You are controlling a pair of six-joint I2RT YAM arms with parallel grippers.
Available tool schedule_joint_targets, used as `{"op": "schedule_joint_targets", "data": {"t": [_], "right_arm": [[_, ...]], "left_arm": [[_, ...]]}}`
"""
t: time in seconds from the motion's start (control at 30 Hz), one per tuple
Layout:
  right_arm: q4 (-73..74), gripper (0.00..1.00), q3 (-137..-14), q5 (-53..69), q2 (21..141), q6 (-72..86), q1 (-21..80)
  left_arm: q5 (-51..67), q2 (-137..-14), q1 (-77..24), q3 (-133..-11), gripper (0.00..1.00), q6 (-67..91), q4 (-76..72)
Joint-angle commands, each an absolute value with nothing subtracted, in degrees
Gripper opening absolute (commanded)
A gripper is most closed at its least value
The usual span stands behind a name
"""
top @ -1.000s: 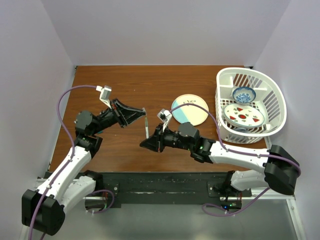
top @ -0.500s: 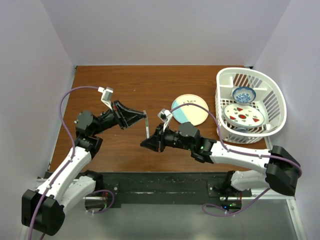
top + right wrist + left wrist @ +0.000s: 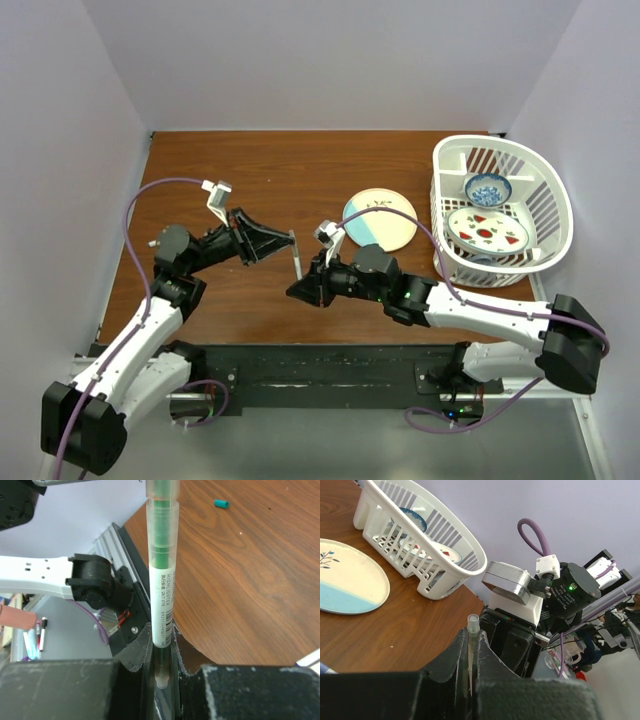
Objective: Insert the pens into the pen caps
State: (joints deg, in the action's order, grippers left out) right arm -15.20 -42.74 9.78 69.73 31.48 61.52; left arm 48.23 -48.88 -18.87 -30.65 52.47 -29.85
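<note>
A thin pale pen (image 3: 296,258) with green ink inside hangs above the brown table between the two grippers. My left gripper (image 3: 290,240) is shut on its far end; in the left wrist view the pen's clear tip (image 3: 472,621) sticks out past the jaws (image 3: 470,645). My right gripper (image 3: 298,290) is shut on the near end; in the right wrist view the pen (image 3: 162,570) rises out of the jaws (image 3: 162,645). One small green pen cap (image 3: 220,503) lies loose on the table beyond. Other pens show off the table in the right wrist view.
A cream and blue plate (image 3: 380,220) lies right of centre. A white basket (image 3: 438,215) stands at the right edge with a blue bowl (image 3: 488,188) and a red-patterned dish (image 3: 487,230) in it. In the left wrist view the basket (image 3: 435,580) stands behind the plate (image 3: 345,580).
Both grippers have shifted slightly to the right, and the pen has moved with them. Neither grip has changed.
</note>
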Motion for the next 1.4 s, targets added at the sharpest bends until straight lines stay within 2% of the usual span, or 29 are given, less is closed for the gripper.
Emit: {"op": "schedule_joint_targets", "data": {"t": [0.0, 0.6, 0.93, 1.37], "right_arm": [[-19.9, 0.0, -48.1, 3.2, 66.6, 29.3, 60.9], [-14.7, 0.0, -55.4, -5.5, 64.9, 22.5, 60.8], [-11.4, 0.0, -62.2, -7.7, 67.5, 17.7, 59.9], [-9.1, 0.0, -67.8, -11.2, 67.6, 12.9, 59.1]], "left_arm": [[52.6, -48.6, -20.9, -27.8, 0.0, 50.4, -25.6], [51.9, -49.7, -24.0, -24.4, 0.0, 52.1, -28.5], [51.0, -52.5, -31.2, -22.9, 0.0, 50.4, -29.6], [50.9, -54.7, -33.6, -20.6, 0.0, 49.1, -30.1]]}}
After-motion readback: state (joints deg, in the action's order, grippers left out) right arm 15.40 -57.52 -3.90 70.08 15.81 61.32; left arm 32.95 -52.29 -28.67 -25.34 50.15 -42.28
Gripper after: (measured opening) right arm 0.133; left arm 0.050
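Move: The right hand grips the green pen by its lower end. The cap it goes for, in the left fingers, is about 5 cm ahead and 8 cm above it, neither left nor right. From the left hand, the pen's middle is some 3 cm back and 4 cm below. Two capped pens lie about 11 cm ahead of the right hand, 4 cm right and 21 cm below; the plate is some 27 cm ahead of it and 20 cm right. With both grips kept shut, the two hands first sink a good centimetre together, then the right hand carries the pen to the right and forward, about 4 cm each way, tipping its fingers some 25 degrees further down so that the pen's top leans left and back into the cap. The left hand keeps the cap over the pen's upper end, gives up most of its early drop and moves about 2 cm to the right with only a slight turn, while the right hand closes on it to press pen and cap together. ##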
